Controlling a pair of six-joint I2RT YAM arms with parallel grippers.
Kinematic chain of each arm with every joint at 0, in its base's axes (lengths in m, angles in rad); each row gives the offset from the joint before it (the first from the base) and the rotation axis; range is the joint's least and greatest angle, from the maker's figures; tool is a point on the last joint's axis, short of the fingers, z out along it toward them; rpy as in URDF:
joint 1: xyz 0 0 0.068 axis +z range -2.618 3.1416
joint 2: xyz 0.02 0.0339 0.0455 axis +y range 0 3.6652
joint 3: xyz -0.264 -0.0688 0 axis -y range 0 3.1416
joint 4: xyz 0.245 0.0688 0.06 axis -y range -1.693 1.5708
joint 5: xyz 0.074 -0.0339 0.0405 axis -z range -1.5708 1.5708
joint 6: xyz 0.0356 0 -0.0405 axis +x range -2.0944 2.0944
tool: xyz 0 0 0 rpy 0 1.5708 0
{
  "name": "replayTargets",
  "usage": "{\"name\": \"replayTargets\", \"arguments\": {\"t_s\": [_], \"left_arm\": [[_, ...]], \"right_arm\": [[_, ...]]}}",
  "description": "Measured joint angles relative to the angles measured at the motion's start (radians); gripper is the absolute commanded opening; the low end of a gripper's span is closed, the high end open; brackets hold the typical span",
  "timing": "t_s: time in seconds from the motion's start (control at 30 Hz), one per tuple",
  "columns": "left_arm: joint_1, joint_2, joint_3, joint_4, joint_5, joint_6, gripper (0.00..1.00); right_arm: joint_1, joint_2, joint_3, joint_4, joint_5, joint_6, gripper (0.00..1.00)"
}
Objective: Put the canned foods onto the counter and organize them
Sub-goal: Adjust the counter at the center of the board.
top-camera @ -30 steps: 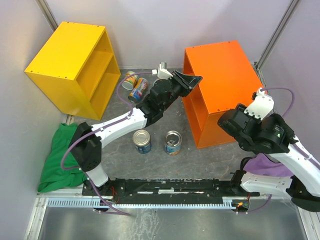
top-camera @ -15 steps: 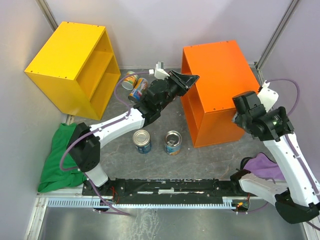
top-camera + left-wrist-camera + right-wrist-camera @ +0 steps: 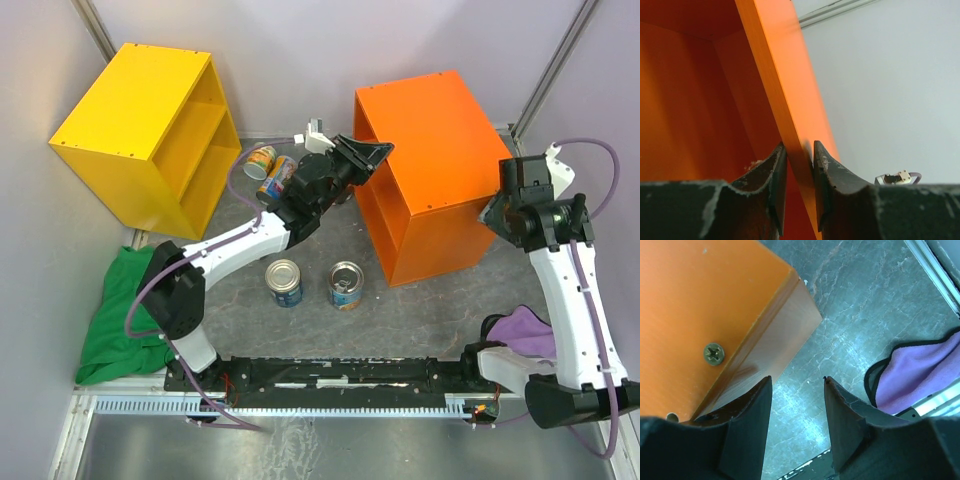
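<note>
The orange counter [image 3: 430,140] stands at the back right, its open side facing left. My left gripper [image 3: 375,152] is shut on the left edge of its top panel. In the left wrist view that gripper [image 3: 799,150] has its jaws pinching the thin orange panel [image 3: 775,75]. My right gripper [image 3: 497,212] is at the counter's right side by the near corner. In the right wrist view it [image 3: 796,380] is open and empty, its left finger against the orange corner [image 3: 700,300]. Two blue-labelled tins [image 3: 285,281] [image 3: 346,284] stand on the floor. Two colourful cans [image 3: 260,160] [image 3: 277,175] lie behind my left arm.
A yellow cabinet [image 3: 140,110] stands at the back left. A green cloth [image 3: 115,310] lies at the near left. A purple cloth [image 3: 525,330] [image 3: 920,375] lies near my right arm's base. Grey walls close in the back and both sides.
The counter has slid and turned a little to the left. My right arm swung down and across to the counter's right side. My left gripper kept its hold and shifted slightly left.
</note>
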Motion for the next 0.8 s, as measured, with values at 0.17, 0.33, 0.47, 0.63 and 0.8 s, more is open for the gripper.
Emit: {"name": "replayTargets", "arguments": {"t_s": [0.17,0.33,0.47,0.63,0.8], "left_arm": [[0.007,0.027,0.035,-0.01,0.0,0.001,0.03],[0.01,0.061,0.079,-0.026,-0.005,0.002,0.03],[0.007,0.089,0.113,-0.029,-0.006,0.003,0.03],[-0.004,0.105,0.133,-0.035,-0.016,0.017,0.03],[-0.025,0.105,0.134,-0.036,-0.056,0.029,0.03]], "right_arm": [[-0.042,0.061,0.034,0.032,-0.029,-0.024,0.54],[-0.082,0.133,0.086,0.046,-0.047,-0.046,0.54],[-0.121,0.18,0.117,0.076,-0.059,-0.054,0.55],[-0.162,0.235,0.155,0.107,-0.078,-0.061,0.55],[-0.183,0.294,0.207,0.118,-0.083,-0.079,0.56]]}}
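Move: The orange counter's middle is about 11 cm to the right of the left hand, 3 cm ahead and 17 cm below it, the top board's open-side edge already between the fingers. From the right hand, at the near side by its right corner, that middle is some 14 cm ahead, 14 cm left and 10 cm below. Purple cloth: 16 cm back, 8 cm right, 27 cm below the right hand. Opened can: 18 cm back, 7 cm left, 30 cm below the left hand. The counter's near side, by its right corner, is pushed by the right hand's fingers, already there and unchanged in opening, going level forward about 9 cm and bearing somewhat right. The left hand keeps its pinch on the top board's edge as a pivot, easing some 2 cm forward and then 2 cm right, hardly turning. ##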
